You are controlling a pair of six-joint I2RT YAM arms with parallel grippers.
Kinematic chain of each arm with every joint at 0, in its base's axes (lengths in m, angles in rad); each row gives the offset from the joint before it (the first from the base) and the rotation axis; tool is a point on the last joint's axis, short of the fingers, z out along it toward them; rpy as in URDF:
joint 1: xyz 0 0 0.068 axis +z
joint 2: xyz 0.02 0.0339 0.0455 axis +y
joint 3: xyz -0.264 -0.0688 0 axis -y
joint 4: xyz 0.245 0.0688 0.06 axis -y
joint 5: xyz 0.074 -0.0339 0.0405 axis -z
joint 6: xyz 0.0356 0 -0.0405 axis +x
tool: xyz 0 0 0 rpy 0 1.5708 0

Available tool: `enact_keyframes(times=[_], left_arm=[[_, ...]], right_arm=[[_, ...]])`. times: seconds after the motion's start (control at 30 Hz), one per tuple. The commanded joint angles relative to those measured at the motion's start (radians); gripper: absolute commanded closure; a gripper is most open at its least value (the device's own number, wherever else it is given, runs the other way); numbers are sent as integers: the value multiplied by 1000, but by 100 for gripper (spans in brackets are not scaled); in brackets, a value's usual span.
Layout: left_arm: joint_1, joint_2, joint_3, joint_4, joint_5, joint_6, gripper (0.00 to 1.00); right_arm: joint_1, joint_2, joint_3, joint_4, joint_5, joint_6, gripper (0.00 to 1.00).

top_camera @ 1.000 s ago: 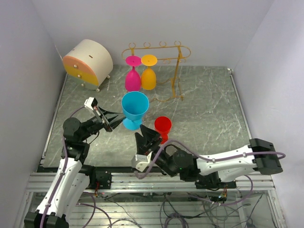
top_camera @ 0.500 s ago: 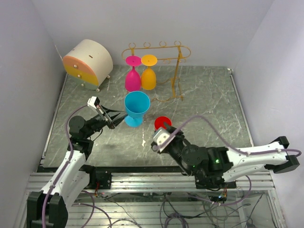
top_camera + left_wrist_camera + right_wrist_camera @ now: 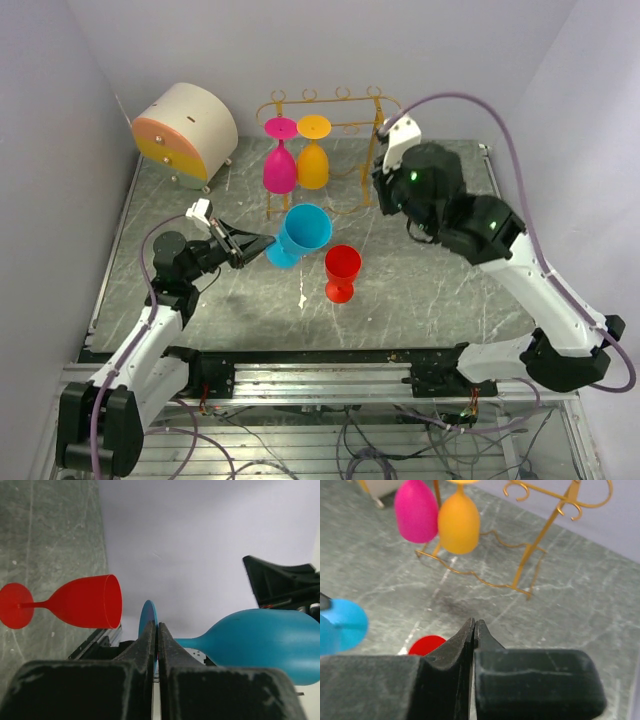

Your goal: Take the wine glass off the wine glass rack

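Note:
My left gripper (image 3: 262, 243) (image 3: 156, 627) is shut on the thin round foot of a blue wine glass (image 3: 303, 232) (image 3: 265, 640), which leans over above the table with its bowl away from the gripper. The golden wire wine glass rack (image 3: 375, 150) (image 3: 535, 550) stands at the back. A pink glass (image 3: 280, 165) (image 3: 416, 510) and an orange glass (image 3: 313, 160) (image 3: 459, 525) hang upside down from its left half. My right gripper (image 3: 474, 625) is shut on nothing, held high in front of the rack's right end.
A red wine glass (image 3: 342, 268) (image 3: 85, 601) stands upright on the marble table, right of the blue one. A cream round drawer box (image 3: 185, 125) sits at the back left corner. Walls close in the table on three sides.
My right arm swung up from the table's near edge to the rack's right end, and its jaws shut. The blue glass tipped over to the right in my left gripper.

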Motion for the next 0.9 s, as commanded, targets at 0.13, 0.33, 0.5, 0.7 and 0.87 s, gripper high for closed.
enact_keyframes(times=[0.13,0.33,0.5,0.7,0.87], left_arm=[[-4,-50,220,-512,-60,427,93],[-4,-38,246,-526,-52,444,93],[-4,-32,248,-507,-47,433,93],[-4,-40,246,-485,-41,410,93],[-4,-57,235,-456,-36,384,93]], right_arm=[[-181,91,238,-100,-750,84,61],[-180,121,224,-113,-870,68,55],[-180,123,193,-114,-887,51,55],[-180,120,165,-132,-857,23,55],[-178,122,129,-131,-849,14,55]])
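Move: The left hand still pinches the blue wine glass by its foot. The glass's middle is roughly 8 cm above this hand, 8 cm to its right and about level with it in reach; the red glass stands on the table some 22 cm to its right, level in reach and 17 cm lower. From the right hand, the blue glass is about 19 cm to the left, 5 cm back and 5 cm below; the red one 8 cm left, 4 cm back and 31 cm below; the hanging yellow glass 20 cm ahead, 16 cm left and 14 cm below. The right hand, shut at first, opens its fingers about halfway as it swings some 7 cm left and 4 cm back towards the blue glass's bowl, rising about 3.5 cm on the way and then easing down to just under its starting height, while the wrist turns about 35 degrees counter-clockwise and tips down. The left hand stays almost in place, keeps its pinch on the foot and rolls nearly 20 degrees, left side up, leaning the bowl over to the right towards the opened fingers. ##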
